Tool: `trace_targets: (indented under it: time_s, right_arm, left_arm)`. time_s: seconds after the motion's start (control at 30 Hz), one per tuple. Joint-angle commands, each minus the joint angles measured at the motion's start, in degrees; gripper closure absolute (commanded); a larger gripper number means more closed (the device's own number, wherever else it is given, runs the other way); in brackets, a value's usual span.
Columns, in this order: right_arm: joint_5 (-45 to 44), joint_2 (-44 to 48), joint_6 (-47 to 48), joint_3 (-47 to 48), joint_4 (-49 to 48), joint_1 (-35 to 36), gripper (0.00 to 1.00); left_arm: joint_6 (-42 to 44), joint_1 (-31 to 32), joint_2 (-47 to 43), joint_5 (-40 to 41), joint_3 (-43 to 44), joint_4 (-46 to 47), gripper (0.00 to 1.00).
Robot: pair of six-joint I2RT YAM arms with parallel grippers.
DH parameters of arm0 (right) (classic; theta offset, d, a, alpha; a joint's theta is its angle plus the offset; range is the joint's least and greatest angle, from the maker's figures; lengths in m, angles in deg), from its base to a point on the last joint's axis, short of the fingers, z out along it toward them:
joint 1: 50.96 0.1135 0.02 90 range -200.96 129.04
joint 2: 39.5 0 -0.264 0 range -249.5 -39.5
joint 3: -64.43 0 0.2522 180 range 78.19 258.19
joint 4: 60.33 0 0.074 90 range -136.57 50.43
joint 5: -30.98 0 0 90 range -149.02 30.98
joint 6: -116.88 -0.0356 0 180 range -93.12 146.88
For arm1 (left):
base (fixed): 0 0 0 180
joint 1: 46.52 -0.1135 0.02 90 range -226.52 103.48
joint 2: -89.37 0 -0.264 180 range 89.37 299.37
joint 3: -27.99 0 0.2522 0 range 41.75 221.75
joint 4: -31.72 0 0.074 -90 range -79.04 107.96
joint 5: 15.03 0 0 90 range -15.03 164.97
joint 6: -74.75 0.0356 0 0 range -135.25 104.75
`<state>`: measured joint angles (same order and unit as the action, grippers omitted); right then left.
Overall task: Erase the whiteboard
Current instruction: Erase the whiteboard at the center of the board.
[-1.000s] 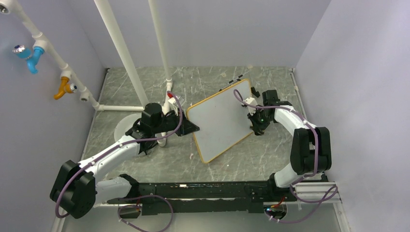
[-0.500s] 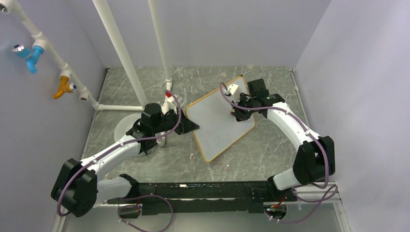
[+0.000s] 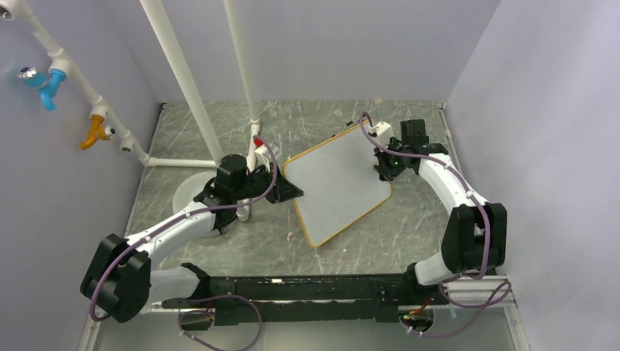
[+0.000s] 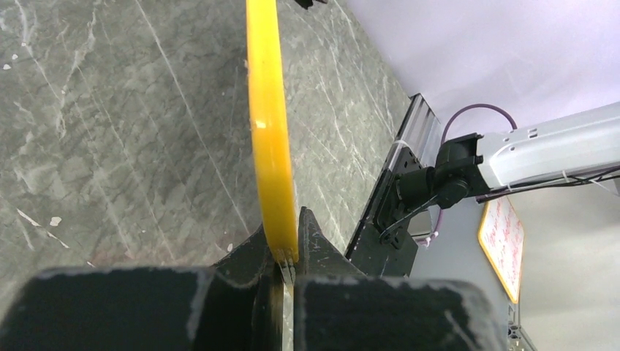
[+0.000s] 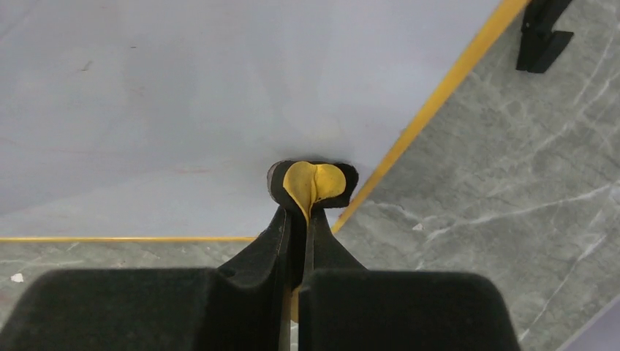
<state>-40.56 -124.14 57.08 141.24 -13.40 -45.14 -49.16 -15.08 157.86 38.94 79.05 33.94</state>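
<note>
The whiteboard (image 3: 338, 191), white with a thin orange frame, lies at a slant across the middle of the table. My left gripper (image 3: 294, 192) is shut on its left corner. In the left wrist view the yellow-orange frame edge (image 4: 267, 110) runs straight into the closed jaws of the left gripper (image 4: 286, 257). My right gripper (image 3: 384, 167) sits over the board's upper right part, shut on a yellow and black eraser (image 5: 314, 183). The eraser presses on the white surface (image 5: 183, 95) next to the frame edge. That surface shows only faint marks. Right gripper (image 5: 298, 216).
White pipes (image 3: 183, 80) rise at the back left, one with a red-tipped fitting (image 3: 256, 142). A round white disc (image 3: 188, 191) lies under the left arm. A black foot (image 5: 541, 33) sticks out past the board. Grey walls close in on three sides.
The right gripper swept the eraser left across the board's upper part, then back to the upper right edge. The board turned slightly. The left gripper kept its hold.
</note>
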Motion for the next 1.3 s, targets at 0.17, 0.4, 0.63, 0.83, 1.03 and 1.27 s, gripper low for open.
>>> trace_targets:
  time_s: [0.17, 0.4, 0.63, 0.83, 1.03, 1.27]
  right_arm:
    - [15.7, 3.2, 10.2, -0.6, 8.9, 17.7, 1.0]
    - [23.0, 6.6, 14.4, 0.7, 12.4, 24.5, 1.0]
    - [21.8, 3.2, 12.9, 4.9, 14.2, 36.3, 1.0]
    - [1.8, 4.5, -2.2, 5.3, -2.5, 31.0, 1.0]
    - [-3.4, 8.0, -3.2, 6.5, -6.5, 26.3, 1.0]
    - [7.0, 6.3, 3.4, 3.2, 0.5, 37.2, 1.0]
  left_arm:
    - [1.3, 0.4, 1.2, -3.0, 6.8, 5.6, 1.0]
    - [1.7, 0.4, 2.3, -1.8, 9.5, 4.2, 1.0]
    - [1.0, 0.5, 4.1, -1.4, 11.7, 4.7, 1.0]
    - [1.0, 0.4, 4.6, -1.5, 11.1, 5.5, 1.0]
    - [1.1, 0.4, 4.7, -1.5, 10.8, 5.5, 1.0]
    - [0.7, 0.5, 4.7, -0.6, 11.4, 5.5, 1.0]
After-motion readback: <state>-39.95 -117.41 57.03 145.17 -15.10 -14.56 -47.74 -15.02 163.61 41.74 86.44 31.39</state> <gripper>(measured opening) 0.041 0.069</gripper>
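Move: The whiteboard's centre lies about 12 cm left of the right hand, 4 cm back and some 3 cm higher, the right hand holding the eraser at the right-hand end of its face. The right corner is only about 3 cm back, 3 cm right and 4 cm lower; the near corner roughly 18 cm back and 19 cm left. From the left hand, gripping the left edge, the centre is some 12 cm right, 5 cm ahead and slightly lower. The whiteboard is swept with the held eraser: the right hand carries it from beside the right corner left and back, some 20 cm left, towards the near corner, turning about 55 degrees counter-clockwise, then swings forward and up about 12 cm towards the left gripper, undoing half the turn. Meanwhile the left hand keeps pinching the left edge and eases about 3 cm forward. ##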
